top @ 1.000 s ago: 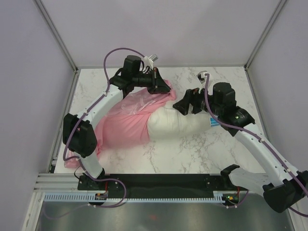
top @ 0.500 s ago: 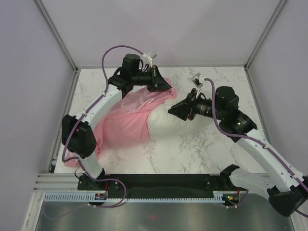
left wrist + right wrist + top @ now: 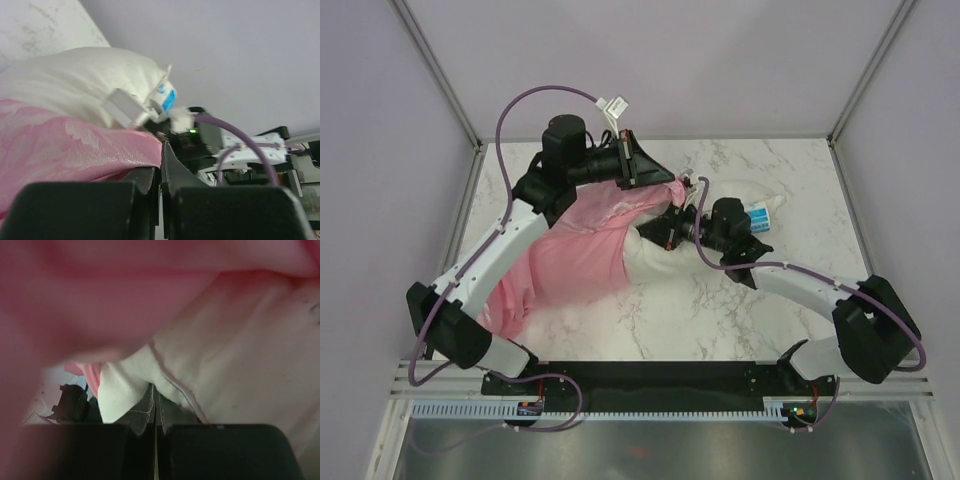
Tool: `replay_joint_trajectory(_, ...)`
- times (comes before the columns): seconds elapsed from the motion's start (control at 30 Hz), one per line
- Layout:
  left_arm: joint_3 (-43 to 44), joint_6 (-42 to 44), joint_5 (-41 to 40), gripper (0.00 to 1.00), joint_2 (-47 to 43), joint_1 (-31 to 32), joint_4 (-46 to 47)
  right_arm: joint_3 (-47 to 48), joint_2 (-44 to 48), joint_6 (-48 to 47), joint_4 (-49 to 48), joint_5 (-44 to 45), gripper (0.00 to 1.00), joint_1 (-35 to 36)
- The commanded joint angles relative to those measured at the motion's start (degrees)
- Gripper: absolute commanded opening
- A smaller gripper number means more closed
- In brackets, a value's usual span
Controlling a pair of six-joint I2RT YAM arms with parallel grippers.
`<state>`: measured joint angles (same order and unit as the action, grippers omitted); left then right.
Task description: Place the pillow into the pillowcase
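The pink satin pillowcase (image 3: pixel 575 255) lies left of centre with the white pillow (image 3: pixel 655 262) partly inside its mouth. The pillow's far end with the blue tag (image 3: pixel 757 218) sticks out to the right. My left gripper (image 3: pixel 658 180) is shut on the upper hem of the pillowcase (image 3: pixel 65 150) and holds it raised over the pillow (image 3: pixel 85 75); the left gripper (image 3: pixel 162 150) shows pink cloth pinched at its tips. My right gripper (image 3: pixel 665 232) is at the mouth, under the pink cloth (image 3: pixel 100 290). In its wrist view the right gripper (image 3: pixel 155 390) is shut on a fold of the pillow (image 3: pixel 240 355).
The marble table (image 3: pixel 720 320) is walled by grey panels behind and at both sides. A black rail (image 3: pixel 650 375) runs along the near edge by the arm bases. The right arm's forearm (image 3: pixel 790 285) lies across the table right of the pillow.
My right gripper has moved left along the pillow to the pillowcase mouth and closed from wide open. My left gripper has lifted the hem slightly. The pillow's tagged end is now uncovered.
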<state>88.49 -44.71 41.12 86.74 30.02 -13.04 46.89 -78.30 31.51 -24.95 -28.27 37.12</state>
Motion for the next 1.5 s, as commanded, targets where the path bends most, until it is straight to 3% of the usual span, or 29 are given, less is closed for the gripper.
replay_joint_trajectory(0.0,-4.36,-9.31,1.07,0.02,-6.84,3.11,19.24,-5.32,-7.71,10.93,-21.78,4.63,0.0,0.05)
replay_joint_trajectory(0.07,-8.85,-12.67,-1.82,0.02,-7.46,6.53,25.4,-4.45,-11.07,14.18,-28.38,4.63,0.0,1.8)
replay_joint_trajectory(0.13,-9.39,-14.88,-4.54,0.02,-5.98,10.73,31.48,-1.64,-15.29,15.69,-28.84,5.94,0.0,4.08)
replay_joint_trajectory(0.3,-7.54,-26.36,-3.33,0.02,3.16,15.59,48.76,0.92,-21.97,20.6,-33.22,8.06,0.0,6.73)
replay_joint_trajectory(0.37,-5.35,-28.32,-1.67,0.02,4.92,16.3,50.21,1.18,-22.6,20.88,-33.67,7.62,0.0,6.56)
replay_joint_trajectory(0.6,-9.03,-26.05,-1.22,0.02,-2.17,7.0,45.74,-4.0,-10.92,17.8,-25.95,8.76,0.0,2.52)
replay_joint_trajectory(0.73,-10.35,-23.06,-0.87,0.02,-7.45,-0.12,40.47,-3.22,-2.93,15.96,-6.85,12.79,0.07,-1.52)
replay_joint_trajectory(0.9,-9.82,-17.87,-1.66,0.02,-8.69,-3.56,33.96,1.26,8.42,10.62,12.09,20.34,0.34,-6.8)
replay_joint_trajectory(0.93,-10.0,-17.78,-1.49,0.02,-8.34,-3.65,33.87,2.31,9.82,9.2,16.99,20.8,0.45,-6.98)
replay_joint_trajectory(0.97,-10.09,-17.78,-1.22,0.02,-7.64,-3.74,33.87,5.28,12.01,7.71,19.74,21.32,0.5,-7.41)
replay_joint_trajectory(1.2,-9.21,-17.34,0.18,0.02,-4.66,-3.83,33.6,19.02,15.81,-6.18,44.09,27.82,0.95,-8.91)
replay_joint_trajectory(1.33,-8.42,-16.47,0.27,0.02,-3.68,-3.83,32.55,20.96,16.87,-8.92,52.61,33.63,0.98,-13.38)
replay_joint_trajectory(1.47,-7.98,-16.38,0.36,0.02,-3.33,-3.83,32.37,19.21,14.76,-6.21,54.39,28.46,0.98,-22.59)
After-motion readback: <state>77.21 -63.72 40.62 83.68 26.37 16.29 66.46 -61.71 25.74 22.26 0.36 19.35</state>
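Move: Just inside the pillowcase's mouth, whose middle is some 3 cm left, 1 cm ahead and 2 cm above, the right hand has its shut fingers on the pillow. From it the bare pillow end centres about 14 cm right, 5 cm ahead and 11 cm lower; the blue tag is 25 cm right, 10 cm ahead, 13 cm lower. The left hand holds the case's rim, with that bare end roughly 8 cm right, 2 cm ahead and 25 cm below it. Pushing the pillow deeper into the mouth, the right hand goes about 5 cm left and 4 forward with fingers shut and tipping up, then opens wide, pulls out some 25 cm right, rising, and turns clockwise. Keeping its pinch on the rim, the left hand draws back and swings about 9 cm right, dipping slightly, then returns left and up, fingers tipped up nearly 20 degrees. ##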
